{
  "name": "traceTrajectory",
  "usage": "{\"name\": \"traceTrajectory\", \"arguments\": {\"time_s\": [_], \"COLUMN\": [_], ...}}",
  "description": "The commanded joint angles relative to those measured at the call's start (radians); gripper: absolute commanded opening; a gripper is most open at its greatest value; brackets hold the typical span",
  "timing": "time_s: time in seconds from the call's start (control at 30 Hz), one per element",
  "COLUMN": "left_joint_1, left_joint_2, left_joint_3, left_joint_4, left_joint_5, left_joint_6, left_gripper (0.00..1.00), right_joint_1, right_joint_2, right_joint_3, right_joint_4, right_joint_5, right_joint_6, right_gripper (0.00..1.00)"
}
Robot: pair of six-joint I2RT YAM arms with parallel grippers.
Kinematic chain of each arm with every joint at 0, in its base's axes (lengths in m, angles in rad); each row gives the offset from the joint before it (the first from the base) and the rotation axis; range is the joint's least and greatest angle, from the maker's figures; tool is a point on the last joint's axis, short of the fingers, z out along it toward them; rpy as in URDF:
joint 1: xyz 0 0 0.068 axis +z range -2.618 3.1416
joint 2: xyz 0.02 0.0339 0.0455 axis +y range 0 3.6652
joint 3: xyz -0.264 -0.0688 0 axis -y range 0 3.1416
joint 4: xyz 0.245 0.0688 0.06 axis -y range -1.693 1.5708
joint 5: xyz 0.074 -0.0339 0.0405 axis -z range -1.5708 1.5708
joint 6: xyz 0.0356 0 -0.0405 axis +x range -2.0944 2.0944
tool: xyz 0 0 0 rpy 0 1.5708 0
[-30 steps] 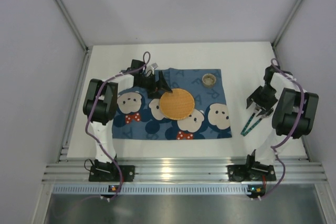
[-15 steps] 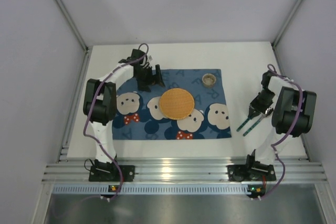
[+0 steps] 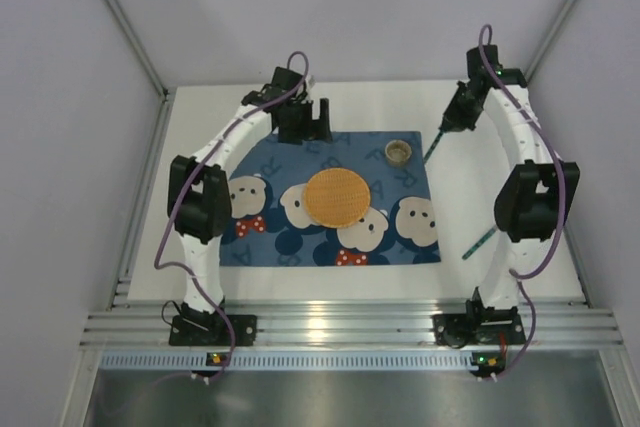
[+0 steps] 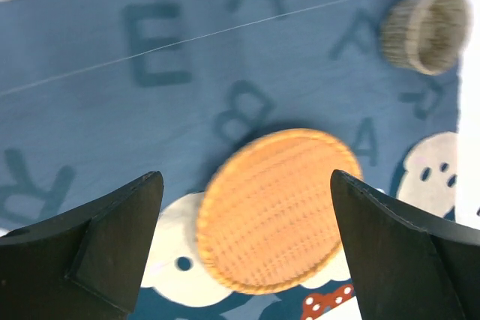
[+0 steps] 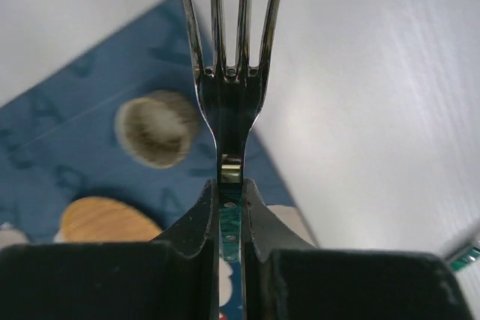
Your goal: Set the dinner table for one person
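Note:
On the white dinner table (image 3: 462, 197) lies a blue bear-print mat (image 3: 270, 237) with an orange woven plate (image 3: 337, 197) in its middle and a small woven cup (image 3: 399, 152) at its far right corner. My right gripper (image 3: 452, 127) is shut on a green-handled fork (image 3: 436, 147), held in the air near that corner. In the right wrist view the fork (image 5: 229, 95) points forward from the gripper (image 5: 231, 192), with the cup (image 5: 156, 129) below. My left gripper (image 3: 312, 132) hangs open over the mat's far edge. In its wrist view the gripper (image 4: 246, 179) holds nothing, and the plate (image 4: 274, 207) lies below.
A second green-handled utensil (image 3: 480, 242) lies on the table right of the mat, by the right arm's elbow; the right wrist view catches its end (image 5: 465, 252). Aluminium rails (image 3: 330, 327) run along the near edge. Grey walls close in the back and both sides.
My right gripper has shut on the fork and carried it from the table's right side up to the far right corner of the mat. The left gripper drew back from the plate.

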Motion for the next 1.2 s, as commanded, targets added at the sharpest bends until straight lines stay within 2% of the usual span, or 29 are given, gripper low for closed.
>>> {"name": "traceTrajectory", "arguments": {"time_s": [0.0,0.17,0.27,0.37,0.5,0.6,0.83,0.87,0.93,0.97,1.07,1.13,1.17], "left_joint_1": [-0.101,-0.222,-0.271,-0.302,-0.31,-0.316,-0.347,-0.353,-0.367,-0.38,-0.408,-0.446,-0.465], "left_joint_2": [-0.08,-0.069,-0.082,-0.091,-0.117,-0.119,-0.132,-0.132,-0.132,-0.128,-0.122,-0.128,-0.14], "left_joint_3": [0.093,0.181,0.184,0.161,0.104,0.058,-0.014,-0.011,0.007,0.014,0.03,0.014,0.004], "left_joint_4": [-0.031,-0.057,-0.056,-0.039,0.015,0.029,0.041,0.04,0.043,0.044,0.043,0.043,0.041], "left_joint_5": [-0.081,-0.164,-0.21,-0.215,-0.138,-0.11,-0.216,-0.227,-0.271,-0.281,-0.305,-0.328,-0.348], "left_joint_6": [0.055,0.096,0.127,0.146,0.138,0.139,0.163,0.164,0.169,0.172,0.195,0.224,0.231], "left_gripper": [0.98,0.98,0.98,0.98,0.96,0.89,0.56,0.37,0.21,0.17,0.17,0.13,0.07], "right_joint_1": [0.112,0.237,0.308,0.336,0.348,0.36,0.377,0.382,0.399,0.405,0.437,0.452,0.457], "right_joint_2": [0.055,0.197,0.251,0.277,0.264,0.224,0.104,0.092,0.072,0.067,0.047,0.038,0.036], "right_joint_3": [0.208,0.418,0.496,0.527,0.517,0.481,0.35,0.339,0.316,0.311,0.285,0.271,0.27], "right_joint_4": [-0.116,-0.214,-0.257,-0.269,-0.272,-0.26,-0.176,-0.162,-0.159,-0.159,-0.139,-0.119,-0.111], "right_joint_5": [-0.127,-0.345,-0.403,-0.44,-0.447,-0.447,-0.47,-0.471,-0.474,-0.474,-0.467,-0.467,-0.473], "right_joint_6": [0.041,0.069,0.063,0.063,0.073,0.096,0.187,0.194,0.213,0.216,0.228,0.245,0.256], "right_gripper": [0.0,0.0,0.0,0.0,0.0,0.0,0.0,0.0,0.0,0.0,0.0,0.0,0.0]}}
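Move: The fork, already pinched by the right gripper, lies about 40 cm to the left hand's right, roughly level ahead and 2 cm higher. From the left hand the plate is some 12 cm back, 10 cm right and 12 cm below, the cup about 26 cm right, 1 cm back and 10 cm below. From the right hand the left gripper is about 41 cm left and 2 cm lower; the cup is 16 cm left and 12 cm below, the plate 32 cm left, 10 cm back and 13 cm below. Leftward in a quick arc, the right hand carries the fork about 23 cm over the cup towards the left gripper, rolling its left side up and turning counter-clockwise, then eases back and up. The left hand goes right some 12 cm and back, rising then dipping, turns clockwise about 20 degrees and closes from wide open to pinch the green handle; both hands then rise slightly, the right keeping its grip. ##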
